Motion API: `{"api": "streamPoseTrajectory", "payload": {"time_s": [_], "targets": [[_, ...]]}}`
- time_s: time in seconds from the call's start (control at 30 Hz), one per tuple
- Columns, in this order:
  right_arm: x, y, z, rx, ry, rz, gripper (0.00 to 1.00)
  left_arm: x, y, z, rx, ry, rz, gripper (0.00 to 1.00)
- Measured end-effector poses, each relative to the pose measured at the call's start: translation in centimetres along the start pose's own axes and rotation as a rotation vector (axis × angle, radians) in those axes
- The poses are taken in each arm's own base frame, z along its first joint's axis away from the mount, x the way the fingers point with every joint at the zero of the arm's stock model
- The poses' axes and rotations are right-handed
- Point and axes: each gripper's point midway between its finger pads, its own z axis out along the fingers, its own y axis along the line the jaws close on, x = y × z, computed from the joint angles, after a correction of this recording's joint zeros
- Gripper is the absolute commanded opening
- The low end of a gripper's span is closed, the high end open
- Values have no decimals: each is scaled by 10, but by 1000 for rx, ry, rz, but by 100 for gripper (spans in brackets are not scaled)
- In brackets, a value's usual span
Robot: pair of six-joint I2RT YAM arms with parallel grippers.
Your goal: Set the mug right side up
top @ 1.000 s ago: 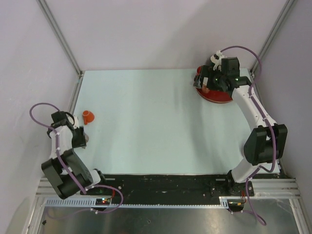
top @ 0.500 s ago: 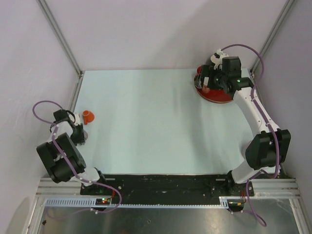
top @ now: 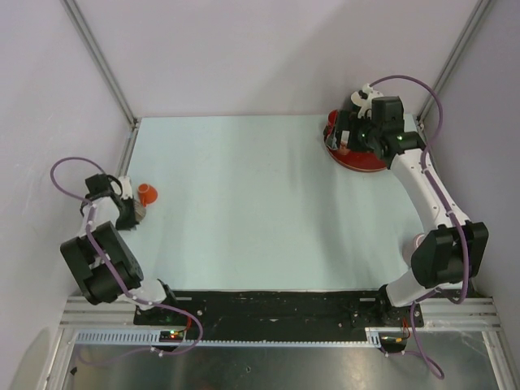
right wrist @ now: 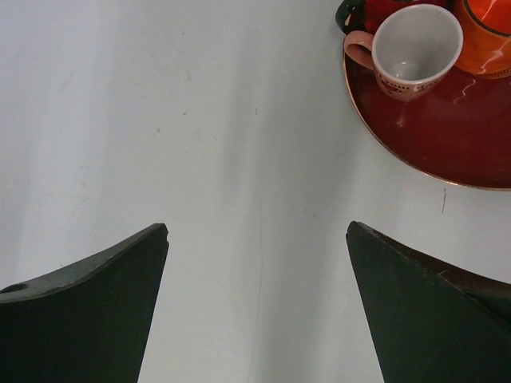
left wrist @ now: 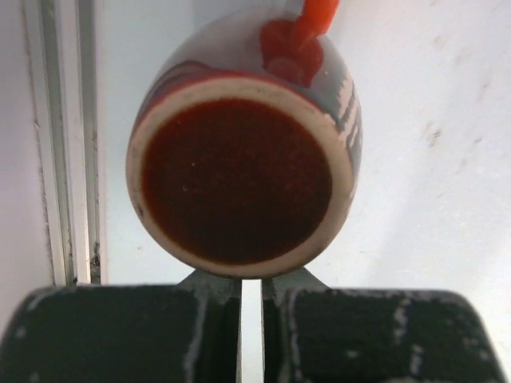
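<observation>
The mug [left wrist: 243, 159] lies on its side at the table's left edge, its round dark red face with a cream rim turned to the left wrist camera and its orange handle [left wrist: 315, 16] pointing away. In the top view only the orange handle [top: 146, 193] shows beside my left gripper [top: 132, 213]. My left gripper [left wrist: 251, 281] is shut to a thin slit, its fingertips touching the mug's lower rim and partly hidden by it. My right gripper [right wrist: 257, 227] is open and empty over bare table at the far right [top: 345, 136].
A red plate [right wrist: 447, 136] at the back right [top: 366, 161] holds an upright pink-and-cream cup [right wrist: 415, 48] and an orange cup [right wrist: 489, 32]. A metal rail [left wrist: 68, 144] runs along the table's left edge beside the mug.
My left gripper has moved up and back toward the mug, and now sits against it. The right arm has shifted slightly back by the plate.
</observation>
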Motion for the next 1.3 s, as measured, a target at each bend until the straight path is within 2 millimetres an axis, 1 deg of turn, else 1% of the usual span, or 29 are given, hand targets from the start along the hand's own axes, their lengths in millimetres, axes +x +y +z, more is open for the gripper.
{"api": "streamPoseTrajectory", "payload": {"time_s": [0.13,0.2,0.27,0.33,0.37,0.43,0.53,0.57,0.63,0.67,0.73,0.77,0.8,0.87,0.93,0.97,1.03,1.1,1.17,1.23,1.3], "targets": [[2,7,-6,-7,-7,-13,99,-27,-9,-17,30,-88,21,0],[7,15,-6,-21,1,-26,99,-41,-19,-28,54,-142,46,0],[14,29,-5,-51,18,-48,99,-52,-32,-42,82,-198,75,0],[24,52,-3,-107,37,-78,99,-60,-57,-55,136,-243,132,0],[29,63,-3,-134,46,-90,100,-63,-66,-61,161,-260,148,0],[38,92,-2,-210,54,-120,100,-68,-90,-74,230,-294,180,0],[56,150,-5,-394,69,-145,99,-80,-119,-96,310,-334,219,0],[60,170,-7,-466,72,-137,99,-87,-132,-106,336,-353,242,0],[60,213,-12,-627,63,-92,99,-105,-165,-135,405,-418,309,0],[59,227,-12,-684,57,-70,99,-113,-178,-148,437,-448,335,0],[49,256,-13,-811,28,-2,99,-129,-210,-186,519,-522,388,0],[45,264,-12,-850,17,25,99,-134,-221,-201,552,-552,406,0],[40,273,-12,-895,6,59,99,-140,-235,-223,597,-588,429,0],[31,288,-12,-969,-14,118,99,-145,-254,-255,668,-638,460,0],[23,297,-14,-1029,-31,171,99,-144,-268,-279,730,-665,483,0],[19,302,-16,-1058,-42,192,100,-142,-274,-287,756,-669,493,0],[11,307,-24,-1107,-63,215,99,-136,-283,-296,796,-662,508,0],[1,313,-37,-1162,-93,222,99,-129,-290,-298,827,-637,518,0],[-8,318,-51,-1221,-131,214,98,-122,-295,-293,844,-597,523,0],[-14,320,-61,-1258,-154,213,97,-118,-299,-287,852,-563,526,0],[-17,322,-67,-1285,-168,213,91,-115,-302,-282,855,-536,529,0]]}}
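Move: My left hand already has the upside-down mug pinched at its near side, the mug's middle about 5 cm ahead; an orange mug stands some 12 cm ahead and 3 cm right. It is to meet my open right gripper, roughly 17 cm ahead, 67 cm right and 21 cm higher. From my right hand the mug lies about 13 cm back, 66 cm left and 22 cm below; a pink mug sits 14 cm ahead, 5 cm right and 19 cm below. I keep the mug pinched in my left hand and swing it up and right, roughly 30 cm each way, sinking slightly at the end, while the wrist turns clockwise and tips up until the fingers point forward-right and somewhat down. My right hand, still wide open, sweeps about 28 cm left to meet it, then climbs 15 cm, drawing back 10 cm overall, and rolls until its fingers point left and a little up, beside the mug's rim. ##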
